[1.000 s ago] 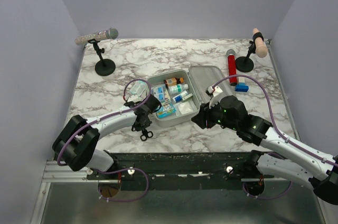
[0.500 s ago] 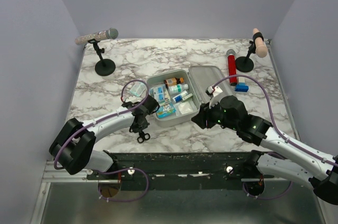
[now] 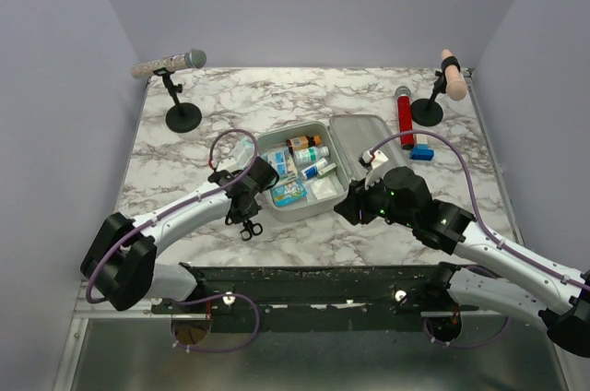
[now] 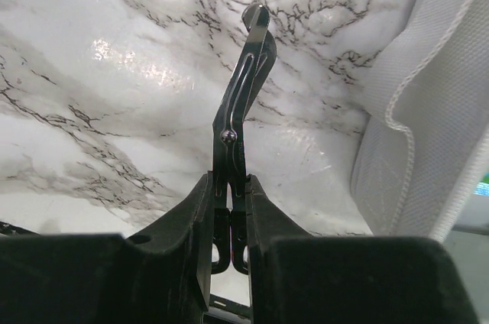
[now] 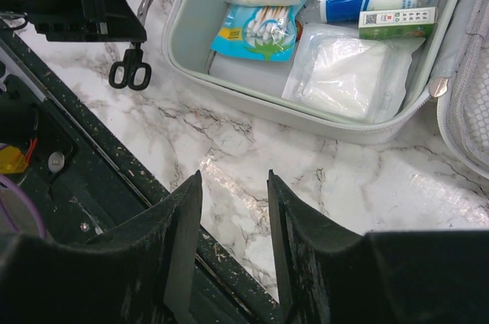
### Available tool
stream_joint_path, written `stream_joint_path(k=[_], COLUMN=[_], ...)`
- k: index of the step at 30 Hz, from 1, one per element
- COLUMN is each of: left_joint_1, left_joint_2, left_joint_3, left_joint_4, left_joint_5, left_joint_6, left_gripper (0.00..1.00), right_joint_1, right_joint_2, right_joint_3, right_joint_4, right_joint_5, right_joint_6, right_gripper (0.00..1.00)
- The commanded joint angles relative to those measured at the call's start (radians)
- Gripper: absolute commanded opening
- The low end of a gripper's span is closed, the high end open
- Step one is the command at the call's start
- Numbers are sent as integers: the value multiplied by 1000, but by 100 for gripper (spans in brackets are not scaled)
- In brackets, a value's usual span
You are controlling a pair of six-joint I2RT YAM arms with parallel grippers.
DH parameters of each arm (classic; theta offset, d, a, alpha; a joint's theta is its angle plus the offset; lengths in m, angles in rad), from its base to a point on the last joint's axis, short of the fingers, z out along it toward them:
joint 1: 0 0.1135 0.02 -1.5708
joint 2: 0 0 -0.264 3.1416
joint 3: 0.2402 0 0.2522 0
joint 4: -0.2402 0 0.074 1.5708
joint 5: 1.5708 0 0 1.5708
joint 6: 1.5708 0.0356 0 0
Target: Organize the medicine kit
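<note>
The medicine kit point(image 3: 318, 207) lies open mid-table, its lid point(image 3: 364, 137) folded back to the right. Inside are bottles, tubes, a cotton-swab pack point(image 5: 256, 34) and a white gauze packet point(image 5: 344, 72). My left gripper point(image 3: 247, 214) hangs just left of the kit's near-left corner, shut on small black scissors point(image 4: 243, 102); their ring handles point(image 3: 251, 230) hang toward the table's front edge. In the left wrist view the kit's grey outer wall point(image 4: 428, 110) fills the right side. My right gripper point(image 5: 233, 179) is open and empty over bare marble in front of the kit's near wall point(image 5: 321, 127).
A red cylinder point(image 3: 404, 114) and a small blue box point(image 3: 421, 152) lie right of the lid. Two black stands point(image 3: 182, 116) point(image 3: 427, 112) occupy the back corners. A black rail point(image 3: 323, 280) runs along the table's front edge, close under the right fingers.
The left gripper has shifted slightly back toward the kit, carrying the scissors along. The right arm has stayed put.
</note>
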Motion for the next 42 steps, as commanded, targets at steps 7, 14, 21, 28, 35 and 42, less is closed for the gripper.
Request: stream_joint_path(k=[7, 14, 21, 28, 35, 42], left_joint_1=[-4, -4, -8, -25, -22, -16], left_joint_2=[-82, -88, 79, 338, 510, 547], left_joint_3=[213, 444, 611, 747, 843, 841], left_joint_4=[-163, -233, -145, -64, -49, -24], left_joint_5=[-98, -116, -55, 2, 5, 26], left_joint_6=[34, 84, 154, 214, 258, 255], left_gripper=[0, 0, 0, 0, 0, 29], right_joint_1=[6, 6, 6, 6, 6, 6], right_joint_2=[-4, -7, -21, -67, -85, -91], right_joint_3=[-4, 5, -4, 14, 22, 25], right_joint_4=[-20, -18, -15, -60, -101, -116], right_joint_5=[14, 20, 25, 97, 124, 144], right_joint_6=[-14, -17, -13, -22, -23, -19], right_gripper=[49, 49, 48, 49, 49, 49])
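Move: Holding the closed scissors, the left hand has the open medicine case's middle about 14 cm ahead and 15 cm to its right, nearly level with it. Inside, the wipes pack lies some 16 cm ahead and 10 right, the swab bag 9 ahead and 13 right, the brown bottle 22 ahead and 17 right, all about 2 cm lower. From the right hand the case's middle is roughly 18 cm ahead, 13 left and 13 below. Lifting the still-pinched scissors, the left hand climbs about 18 cm while easing forward, then swings forward and right over the case wall and sinks some 10 cm towards the packed things, slowing at the end. Its fingers tip outward by 20 degrees, partly swing back and turn slightly clockwise. Late on, the open, empty right hand shifts 2–3 cm to its right. ##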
